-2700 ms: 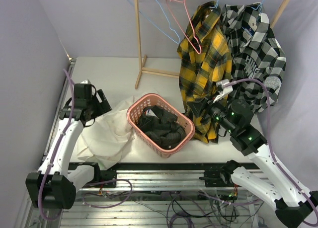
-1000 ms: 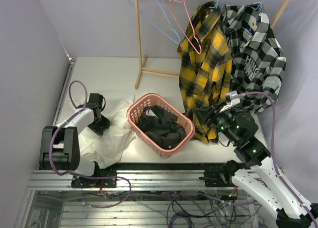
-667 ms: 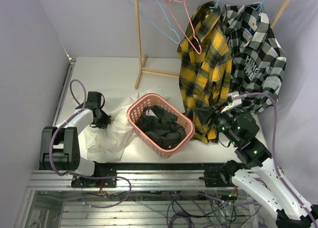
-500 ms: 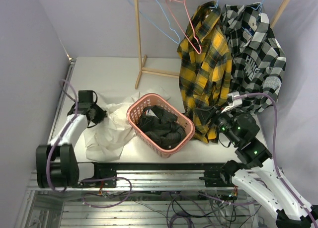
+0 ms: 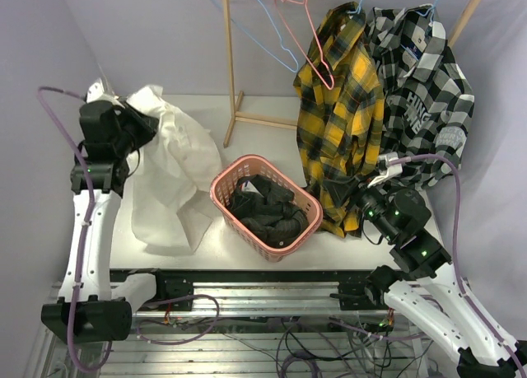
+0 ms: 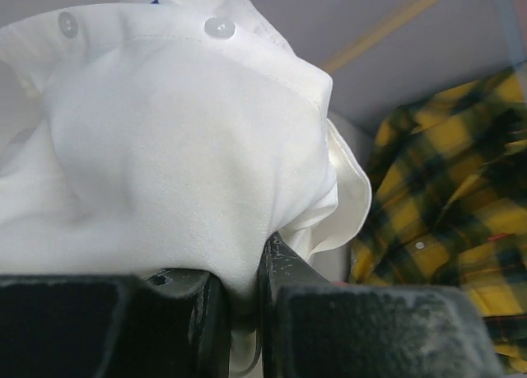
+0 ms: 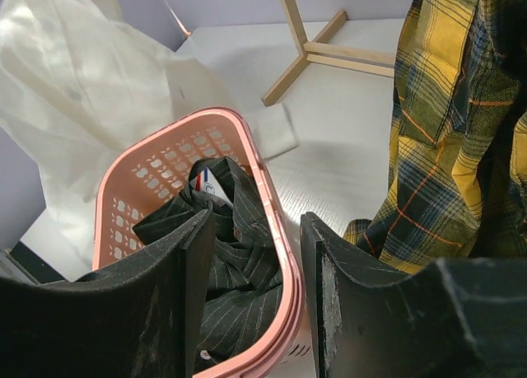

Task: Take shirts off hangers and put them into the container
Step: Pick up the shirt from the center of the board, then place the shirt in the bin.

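Observation:
My left gripper (image 5: 136,129) is raised at the far left and shut on the plain white shirt (image 5: 169,172), which hangs from it down to the table. In the left wrist view the white cloth (image 6: 165,147) is pinched between the jaws (image 6: 243,287). The pink container (image 5: 221,183) holds the dark pinstriped shirt (image 5: 263,209). My right gripper (image 5: 344,189) stands open with nothing in it beside the basket's right rim (image 7: 265,180), in front of the yellow plaid shirt (image 5: 338,106). That shirt and the checked one (image 5: 420,90) each hang on a hanger. Empty blue (image 5: 255,28) and pink (image 5: 306,44) hangers hang on the rail.
A wooden rack pole (image 5: 229,65) and its foot (image 5: 263,120) stand behind the basket. The plaid shirt's hem (image 7: 445,106) drapes onto the table just right of my right fingers. A wall runs close along the left side.
My left gripper closed on the white shirt on the table and lifted it up and back to the far left. The right arm has stayed put.

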Tool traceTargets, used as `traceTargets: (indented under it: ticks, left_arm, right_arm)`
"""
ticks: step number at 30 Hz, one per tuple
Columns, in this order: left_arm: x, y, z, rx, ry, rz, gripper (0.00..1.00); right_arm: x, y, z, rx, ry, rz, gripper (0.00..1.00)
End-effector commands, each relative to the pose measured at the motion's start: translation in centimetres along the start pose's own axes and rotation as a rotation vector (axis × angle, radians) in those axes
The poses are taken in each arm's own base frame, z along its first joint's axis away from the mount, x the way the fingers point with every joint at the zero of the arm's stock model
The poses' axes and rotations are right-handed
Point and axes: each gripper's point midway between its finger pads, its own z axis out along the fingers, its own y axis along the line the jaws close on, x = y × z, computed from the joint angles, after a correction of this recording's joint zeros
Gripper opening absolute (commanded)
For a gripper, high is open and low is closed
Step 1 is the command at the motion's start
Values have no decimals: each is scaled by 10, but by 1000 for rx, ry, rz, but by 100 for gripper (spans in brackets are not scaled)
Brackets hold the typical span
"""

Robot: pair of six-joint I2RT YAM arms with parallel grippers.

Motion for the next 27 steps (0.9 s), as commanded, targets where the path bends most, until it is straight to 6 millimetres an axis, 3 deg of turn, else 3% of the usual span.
traceTargets:
  ticks: [1,7,15,17,19,22,27]
  left_arm:
    - [-61,-60,-37,163,-111,112,7]
    - [-117,-139,-73,404,-189,125,7]
    - [-169,-244,-122,799,-238,115,7]
    - [-171,-271,-140,904,-238,114,7]
    - [-158,-299,-155,1001,-201,123,7]
    - [-107,-337,-165,1103,-66,181,7]
    - [-1,-345,-166,1058,128,360,7]
  right_arm:
    - [-8,5,0,-15,-26,13,46]
    - [-7,7,1,-25,-24,23,46]
    - [-9,9,3,-33,-21,22,46]
    - [-9,9,3,-31,-20,21,46]
    - [-9,8,2,-29,-20,21,46]
    - [-11,7,0,-22,-24,19,46]
    - [-12,2,-3,7,-29,10,46]
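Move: The left hand already grips the white shirt by its upper part, and the cloth trails down to the table below. The container lies about 28 cm to this hand's right, some 8 cm nearer the base and 25 cm lower. The rack foot is about 21 cm right, 16 cm farther out and 30 cm down; the yellow plaid shirt hangs some 45 cm right and 4 cm farther out. From the idle right hand the container is about 17 cm left, 4 cm ahead and 22 cm below. Up first, fast, the left hand hauls the white shirt nearly straight up about 30 cm, tipping its fingers upward. Late in the lift it swings right some 23 cm and draws a little back to come high above the container's left part, the hand turning about 50 degrees clockwise, fingers staying shut on the cloth. ##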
